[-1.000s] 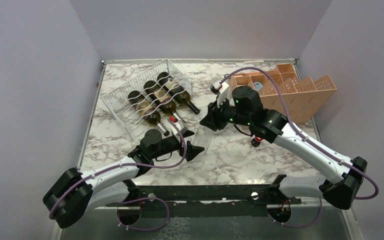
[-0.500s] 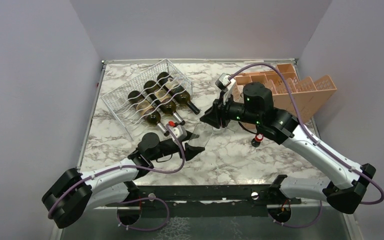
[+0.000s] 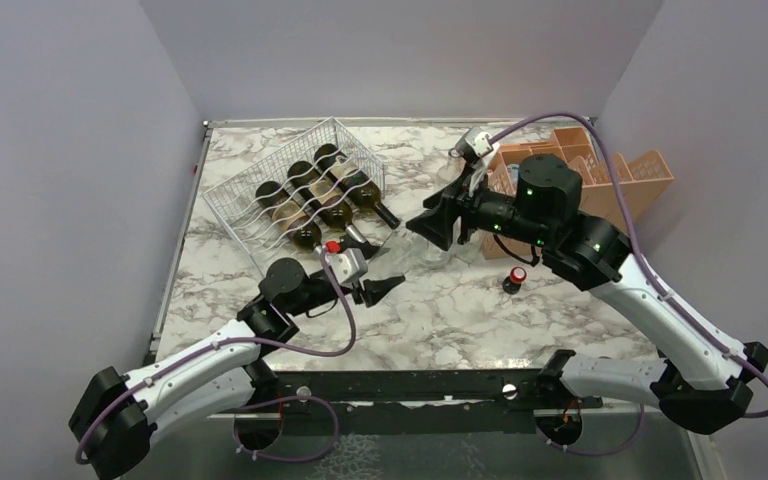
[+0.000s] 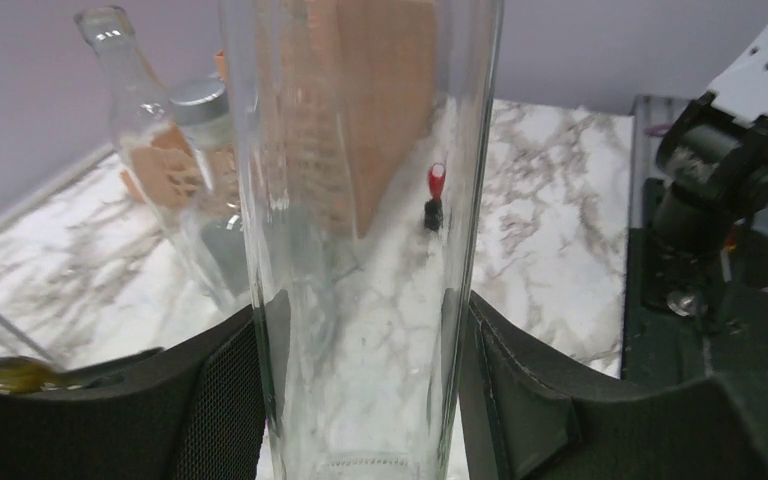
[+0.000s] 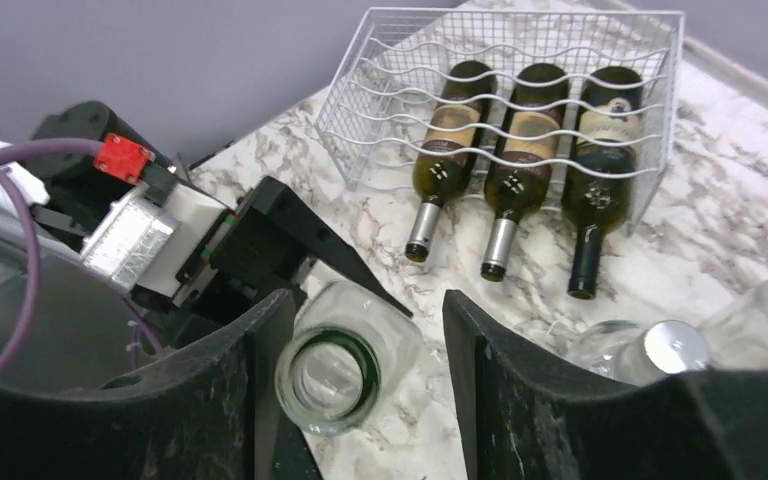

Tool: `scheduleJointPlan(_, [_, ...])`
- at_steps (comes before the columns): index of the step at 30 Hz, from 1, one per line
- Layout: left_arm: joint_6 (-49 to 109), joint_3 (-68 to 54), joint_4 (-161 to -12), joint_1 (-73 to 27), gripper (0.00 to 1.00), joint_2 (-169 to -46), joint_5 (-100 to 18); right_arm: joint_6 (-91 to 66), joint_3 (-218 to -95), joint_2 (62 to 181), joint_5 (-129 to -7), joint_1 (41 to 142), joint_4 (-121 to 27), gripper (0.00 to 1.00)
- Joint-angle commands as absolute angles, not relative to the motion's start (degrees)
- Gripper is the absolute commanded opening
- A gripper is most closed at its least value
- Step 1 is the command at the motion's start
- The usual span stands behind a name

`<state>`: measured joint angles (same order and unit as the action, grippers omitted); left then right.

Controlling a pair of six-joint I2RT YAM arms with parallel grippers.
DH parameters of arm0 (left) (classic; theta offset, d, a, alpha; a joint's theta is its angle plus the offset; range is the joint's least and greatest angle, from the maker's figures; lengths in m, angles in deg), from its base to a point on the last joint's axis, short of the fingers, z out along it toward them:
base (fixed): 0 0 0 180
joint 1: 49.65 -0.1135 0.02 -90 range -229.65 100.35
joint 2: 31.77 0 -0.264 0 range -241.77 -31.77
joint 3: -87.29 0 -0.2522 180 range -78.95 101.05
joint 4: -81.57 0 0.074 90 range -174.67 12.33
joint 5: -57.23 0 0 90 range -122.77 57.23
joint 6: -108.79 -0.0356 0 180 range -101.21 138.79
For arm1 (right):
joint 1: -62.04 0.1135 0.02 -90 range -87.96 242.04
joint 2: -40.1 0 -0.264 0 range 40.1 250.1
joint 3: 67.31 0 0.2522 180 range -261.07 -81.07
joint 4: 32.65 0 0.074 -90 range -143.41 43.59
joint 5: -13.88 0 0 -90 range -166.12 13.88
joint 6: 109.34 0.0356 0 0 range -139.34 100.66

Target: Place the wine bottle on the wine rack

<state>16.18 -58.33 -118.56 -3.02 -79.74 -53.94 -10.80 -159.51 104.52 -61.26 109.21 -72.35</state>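
Note:
A clear, empty drinking glass [image 3: 408, 262] hangs tilted over the table's middle. My left gripper [image 3: 378, 282] is shut on its lower body, and both pads press the glass [image 4: 360, 250] in the left wrist view. My right gripper [image 3: 432, 226] stands open by the end of the glass. The glass's open mouth [image 5: 328, 378] sits by the left finger, with a gap to the right finger. The white wire wine rack [image 3: 245, 190] stands at the back left [image 5: 520, 50], with three dark bottles [image 3: 310, 205] in its cradles.
An orange divided crate [image 3: 610, 185] sits at the back right, under the right arm. A small red-capped object [image 3: 516, 278] stands on the marble near it. A clear jar with a silver lid stands on the table below the right gripper [image 4: 195, 110].
My left gripper has closed on the glass's body and risen. My right gripper has opened off the glass, and it has risen.

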Motion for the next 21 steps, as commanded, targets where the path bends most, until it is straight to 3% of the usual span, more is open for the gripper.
scheduleJointPlan(1, [0.6,-48.2,-105.9,-2.9,0.00,-77.1,-49.2,-13.1,-162.1,101.0,-65.1,109.1,-75.0,0.64])
scheduleJointPlan(8, [-24.5,-37.0,-86.9,-2.9,0.00,-79.6,-38.3,-15.3,-163.7,100.1,-65.2,109.1,-75.4,0.70])
scheduleJointPlan(21, [-43.1,-45.9,-93.4,-2.9,0.00,-75.7,-27.4,-18.1,-163.4,104.4,-62.8,109.1,-78.5,0.83])
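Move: From the left hand, which already grips the clear wine bottle mouth-up by its body, the wine rack's free slot lies about 31 cm left, 18 cm ahead and 16 cm lower. The rack's nearest dark bottle is some 24 cm left and 22 cm ahead; the middle one is 16 cm left and 28 cm ahead. From the right hand, the held bottle's middle is about 7 cm left and 11 cm below, nearly level fore and aft. The slot is 38 cm left of it, 17 cm ahead and 30 cm below. Swinging in an arc, the left hand carries the clear bottle forward and left towards the rack, about 10 cm in all, first rising some 5 cm and then sinking most of that again. Its wrist rolls and turns roughly 55 degrees, tipping the bottle base-first towards the rack, grip unchanged. The right fingers open wider around the neck end as that hand backs off a few centimetres up and to the right. ##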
